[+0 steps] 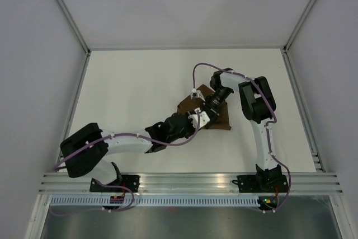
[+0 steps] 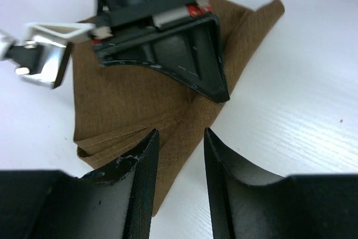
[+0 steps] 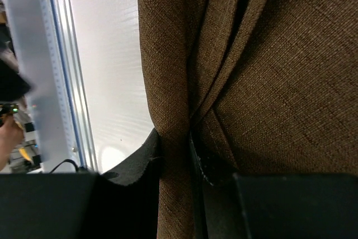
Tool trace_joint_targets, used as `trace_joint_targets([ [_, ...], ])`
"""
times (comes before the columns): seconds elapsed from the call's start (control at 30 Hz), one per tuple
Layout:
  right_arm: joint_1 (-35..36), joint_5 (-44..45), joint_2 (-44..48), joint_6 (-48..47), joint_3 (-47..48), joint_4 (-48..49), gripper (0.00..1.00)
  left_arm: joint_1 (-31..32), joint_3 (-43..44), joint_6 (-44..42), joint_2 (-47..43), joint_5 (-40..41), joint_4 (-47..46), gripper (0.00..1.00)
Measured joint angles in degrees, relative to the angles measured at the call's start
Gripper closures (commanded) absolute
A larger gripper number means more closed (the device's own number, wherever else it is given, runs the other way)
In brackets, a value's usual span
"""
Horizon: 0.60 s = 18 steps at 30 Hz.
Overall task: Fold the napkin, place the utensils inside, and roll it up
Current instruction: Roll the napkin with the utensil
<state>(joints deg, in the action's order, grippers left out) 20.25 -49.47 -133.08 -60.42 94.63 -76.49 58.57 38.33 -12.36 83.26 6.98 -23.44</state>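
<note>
The dark brown napkin (image 1: 222, 122) lies folded in layers on the white table, right of centre. In the right wrist view its cloth (image 3: 268, 82) fills most of the frame. My right gripper (image 3: 176, 149) is shut on a bunched fold of the napkin, which runs up between its two fingers. My left gripper (image 2: 179, 141) hovers low at the napkin's near corner (image 2: 173, 138) with its jaws apart and nothing pinched; cloth and bare table show in the gap. The right gripper's black finger (image 2: 193, 54) presses on the napkin just beyond. The utensils are hidden in every view.
Both arms meet over the napkin, left gripper (image 1: 197, 119) beside right gripper (image 1: 210, 107). A metal rail (image 1: 190, 182) runs along the near table edge. Grey enclosure walls stand left, right and behind. White table (image 1: 134, 88) stretches left of the napkin.
</note>
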Motion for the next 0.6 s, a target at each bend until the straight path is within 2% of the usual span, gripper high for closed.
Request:
trace_joint_targets([
  [0.1, -0.02, -0.26, -1.9, 0.79, 1.95, -2.51, 0.82, 2.99, 0.66, -5.4, 5.55, 3.8, -1.07, 0.55],
  [0.23, -0.02, -0.28, -3.1, 1.68, 2.99, -4.37, 0.82, 4.63, 1.6, -10.56, 11.74, 4.94, -0.79, 0.54],
  [0.6, -0.02, -0.26, -5.03, 2.78, 4.83, -6.75, 0.82, 4.83, 5.73, -15.93, 17.94, 4.48, -2.19, 0.53],
])
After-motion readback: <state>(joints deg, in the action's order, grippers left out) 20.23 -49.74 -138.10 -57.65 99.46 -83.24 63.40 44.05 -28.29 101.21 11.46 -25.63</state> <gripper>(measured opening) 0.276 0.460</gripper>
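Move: Under the open left hand, some 10 cm down, about 1 cm ahead and 2 cm to its right, lies the free stretch of the napkin's rolled near edge. The right fingertips grip that edge about 5 cm right of the left hand, 1 cm ahead and 10 cm below. The flat folded napkin lies roughly 8 cm ahead and 11 cm below. From the right hand, the free stretch is about 3 cm to the left, level. Sinking some 7 cm to the rolled edge beside the right fingers, the left hand drops fast, then slows and slips 2–3 cm right; its fingertips dip about 20 degrees, staying open to either side of the edge. The right hand keeps its pinch almost in place, tilting slightly. ##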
